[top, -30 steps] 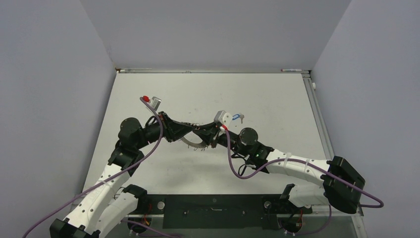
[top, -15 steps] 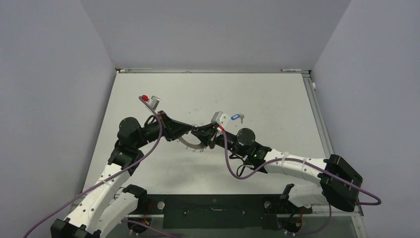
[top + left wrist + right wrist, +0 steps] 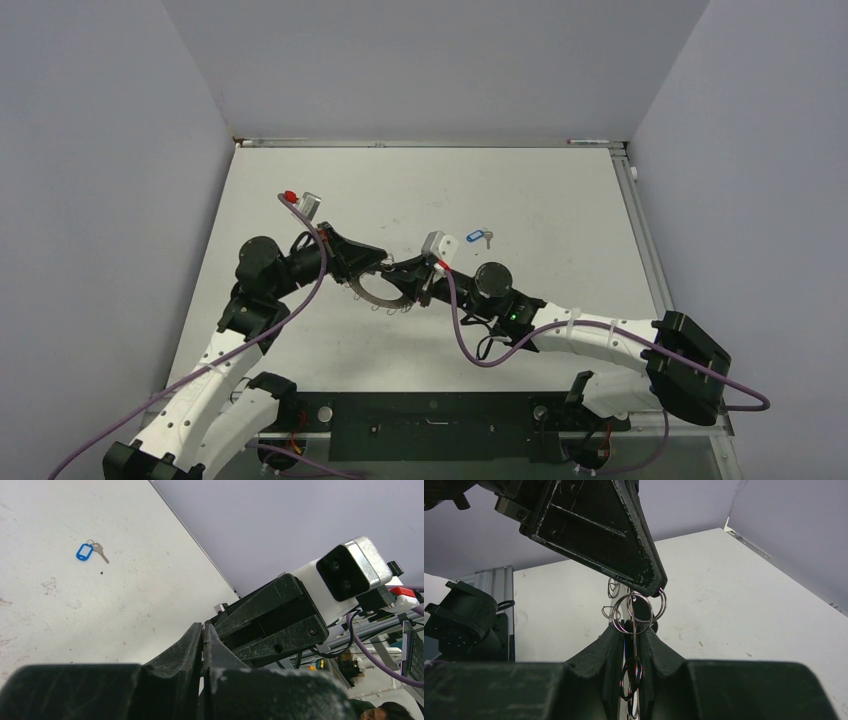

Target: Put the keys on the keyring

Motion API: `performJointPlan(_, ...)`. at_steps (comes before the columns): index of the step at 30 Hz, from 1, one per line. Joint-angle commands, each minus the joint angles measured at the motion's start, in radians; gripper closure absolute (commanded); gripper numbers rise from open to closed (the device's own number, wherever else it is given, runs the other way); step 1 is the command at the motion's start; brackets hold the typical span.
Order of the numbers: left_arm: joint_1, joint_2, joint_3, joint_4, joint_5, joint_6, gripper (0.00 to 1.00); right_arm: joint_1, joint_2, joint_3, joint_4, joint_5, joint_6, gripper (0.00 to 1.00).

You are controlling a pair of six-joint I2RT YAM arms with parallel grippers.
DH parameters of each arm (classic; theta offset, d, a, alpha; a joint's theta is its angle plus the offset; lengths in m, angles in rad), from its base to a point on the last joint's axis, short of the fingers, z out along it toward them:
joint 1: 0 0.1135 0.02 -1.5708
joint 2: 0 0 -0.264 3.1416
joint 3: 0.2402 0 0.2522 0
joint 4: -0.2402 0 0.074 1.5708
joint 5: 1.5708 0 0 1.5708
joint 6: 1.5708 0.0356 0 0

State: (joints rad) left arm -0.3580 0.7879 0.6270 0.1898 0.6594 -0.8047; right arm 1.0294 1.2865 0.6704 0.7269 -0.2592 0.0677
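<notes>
The grey keyring [image 3: 380, 295], edged with small wire loops, hangs above the table's middle. My right gripper [image 3: 408, 282] is shut on its flat plate. In the right wrist view that plate stands edge-on between my fingers [image 3: 614, 645], and the loops [image 3: 639, 611] bunch just above the fingertips. My left gripper [image 3: 372, 272] comes in from the left, shut. Its tip [image 3: 655, 588] touches one loop; I cannot tell whether the loop is pinched. One of the keys, silver with a blue tag [image 3: 478, 238] [image 3: 85, 551], lies on the table beyond the right wrist.
The white table [image 3: 560, 210] is walled at the back and on both sides. The right wrist's camera block [image 3: 352, 570] and black gripper body [image 3: 272, 622] fill the space just beyond my left fingertips. Purple cables [image 3: 470, 340] trail off both wrists.
My left gripper has closed fully. My right gripper has drifted a little to the left with the keyring, which now shows more of its flat face from above.
</notes>
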Motion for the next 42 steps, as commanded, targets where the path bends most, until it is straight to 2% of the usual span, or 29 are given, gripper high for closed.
performJointPlan(1,0.010,-0.010,-0.003,0.044,-0.028,0.014,1.00,0.013,-0.025,0.049,0.079,-0.043,0.002,0.95)
performJointPlan(3,0.010,-0.015,-0.002,0.037,-0.036,0.021,1.00,0.014,-0.027,0.049,0.066,-0.044,-0.003,0.91)
performJointPlan(4,0.010,-0.020,0.000,0.033,-0.037,0.025,1.00,0.014,-0.030,0.050,0.058,-0.046,-0.006,0.84)
performJointPlan(7,0.010,-0.027,0.007,0.017,-0.037,0.048,1.00,0.013,-0.047,0.046,0.030,-0.051,-0.026,0.55)
performJointPlan(10,0.010,-0.029,0.030,-0.033,-0.045,0.089,1.00,0.011,-0.075,0.046,-0.008,-0.045,-0.045,0.44)
performJointPlan(16,0.011,-0.029,0.064,-0.095,-0.059,0.148,1.00,0.008,-0.135,0.068,-0.126,-0.042,-0.098,0.42)
performJointPlan(26,0.011,-0.039,0.060,-0.109,-0.063,0.161,1.00,0.004,-0.206,0.093,-0.305,0.010,-0.158,0.36)
performJointPlan(31,0.011,-0.050,0.045,-0.100,-0.083,0.139,1.00,0.007,-0.178,0.041,-0.192,0.086,-0.120,0.33)
performJointPlan(35,0.011,-0.047,0.037,-0.101,-0.097,0.134,1.00,0.012,-0.096,0.038,-0.118,0.120,-0.100,0.33)
performJointPlan(42,0.010,-0.035,0.033,-0.104,-0.105,0.128,1.00,0.030,0.012,0.078,-0.036,0.145,-0.085,0.38)
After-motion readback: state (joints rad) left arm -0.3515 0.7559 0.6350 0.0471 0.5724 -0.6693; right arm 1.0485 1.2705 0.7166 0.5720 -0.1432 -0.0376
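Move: The keyring hangs upright between the hands, already held by the left fingers at its top edge, its middle some 6 cm below that hand, 3 cm back and 1 cm left. From the right hand, closed on its side, the middle lies level ahead, about 2 cm left and 3 cm below. Loose wire rings cluster about 1 cm above the right fingertips, neither ahead nor aside; the black tag hangs some 3 cm left of that hand, 1 cm ahead and 1 cm higher. Opening wide, the right fingers let go of the keyring and the hand backs off right and up, about 3 cm each way and a little back. It then swings forward and left and dips about 4 cm, bringing the spread fingers either side of the hanging rings. The left hand keeps its pinch while sinking some 2 cm and rolling slightly. ##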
